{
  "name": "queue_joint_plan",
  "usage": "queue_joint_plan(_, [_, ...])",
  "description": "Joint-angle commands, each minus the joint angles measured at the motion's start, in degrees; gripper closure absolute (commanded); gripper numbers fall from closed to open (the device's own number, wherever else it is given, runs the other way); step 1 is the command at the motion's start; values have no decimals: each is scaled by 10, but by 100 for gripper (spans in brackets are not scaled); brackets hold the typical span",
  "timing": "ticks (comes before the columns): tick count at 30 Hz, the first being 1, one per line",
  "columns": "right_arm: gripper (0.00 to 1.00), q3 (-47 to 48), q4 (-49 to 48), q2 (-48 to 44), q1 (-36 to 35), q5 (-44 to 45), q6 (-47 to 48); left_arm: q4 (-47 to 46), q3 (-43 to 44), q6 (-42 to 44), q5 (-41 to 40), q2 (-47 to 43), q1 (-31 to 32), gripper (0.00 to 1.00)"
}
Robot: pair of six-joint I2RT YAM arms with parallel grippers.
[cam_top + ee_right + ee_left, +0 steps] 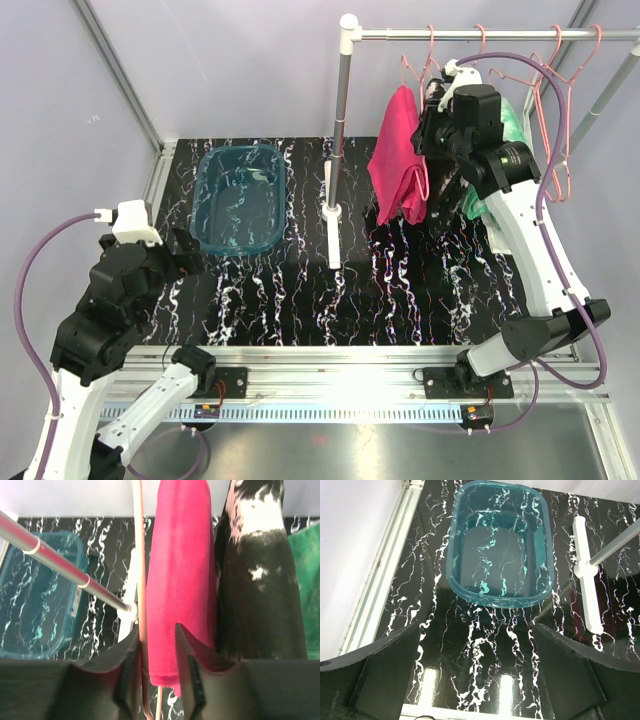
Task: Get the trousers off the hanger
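The magenta-pink trousers (398, 160) hang folded over a pink wire hanger (140, 555) on the rail (480, 35) at the back right. My right gripper (156, 630) is up at the rack, its jaws closed narrowly on the lower part of the pink trousers (182, 570) with the hanger wire against the left finger. The black white-speckled trousers (260, 580) hang just right of them, and the green-and-white trousers (305, 580) further right. In the top view the arm hides most of both. My left gripper (477, 630) is open and empty, high over the table at the left.
A teal plastic bin (238, 150) stands on the black marbled table at the back left, also in the left wrist view (497, 600). The rack's upright post (340, 150) and white foot (331, 215) stand mid-table. Empty pink hangers (555, 120) hang at the right.
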State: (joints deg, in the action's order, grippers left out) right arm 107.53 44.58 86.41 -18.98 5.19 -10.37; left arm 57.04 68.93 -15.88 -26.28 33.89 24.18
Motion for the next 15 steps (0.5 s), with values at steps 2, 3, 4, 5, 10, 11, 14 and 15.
queue_joint_plan(2, [66, -15, -74, -2, -4, 15, 23, -22, 0, 9, 27, 15, 1, 1])
queue_joint_plan(3, [70, -18, -76, -1, -5, 11, 23, -23, 0, 9, 28, 17, 1, 1])
queue_joint_plan(4, [78, -22, -80, 0, -4, 13, 25, -23, -2, 9, 29, 17, 1, 1])
queue_joint_plan(5, [84, -27, -84, 0, -4, 14, 25, -23, -3, 9, 29, 16, 1, 1])
queue_joint_plan(10, [93, -33, -92, -1, -4, 13, 28, -27, -13, 13, 25, 12, 1, 1])
queue_joint_plan(11, [100, -33, -94, -4, -4, 15, 27, -26, -14, 12, 26, 12, 2, 1])
queue_joint_plan(14, [100, -31, -104, -18, -5, 11, 20, -27, -14, 9, 34, 13, 1, 1])
queue_joint_plan(15, [100, -30, -109, -22, -4, 9, 20, -33, -13, 8, 41, 13, 2, 1])
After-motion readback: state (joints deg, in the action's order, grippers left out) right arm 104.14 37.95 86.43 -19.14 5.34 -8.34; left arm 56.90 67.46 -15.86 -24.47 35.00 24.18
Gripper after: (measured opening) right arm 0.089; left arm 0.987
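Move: Just ahead of the right fingertips, about 2 cm out and 1 cm left, runs the near side rod of the pink hanger, at hand height. The pink trousers hang some 8 cm ahead, 1 cm left and 6 cm below. The black trousers hang beside them, roughly 8 cm ahead, 6 cm right and 6 cm below. From the left hand, that hanger rod lies about 24 cm ahead, 45 cm right and 6 cm higher. Closing the half-open right fingers around the near side rod of the pink trousers' hanger, the right hand eases about 1.5 cm forward onto it. It slows to a stop as the fingertips meet with the rod pinched between them, then keeps that hold, height and wrist nearly unchanged. ##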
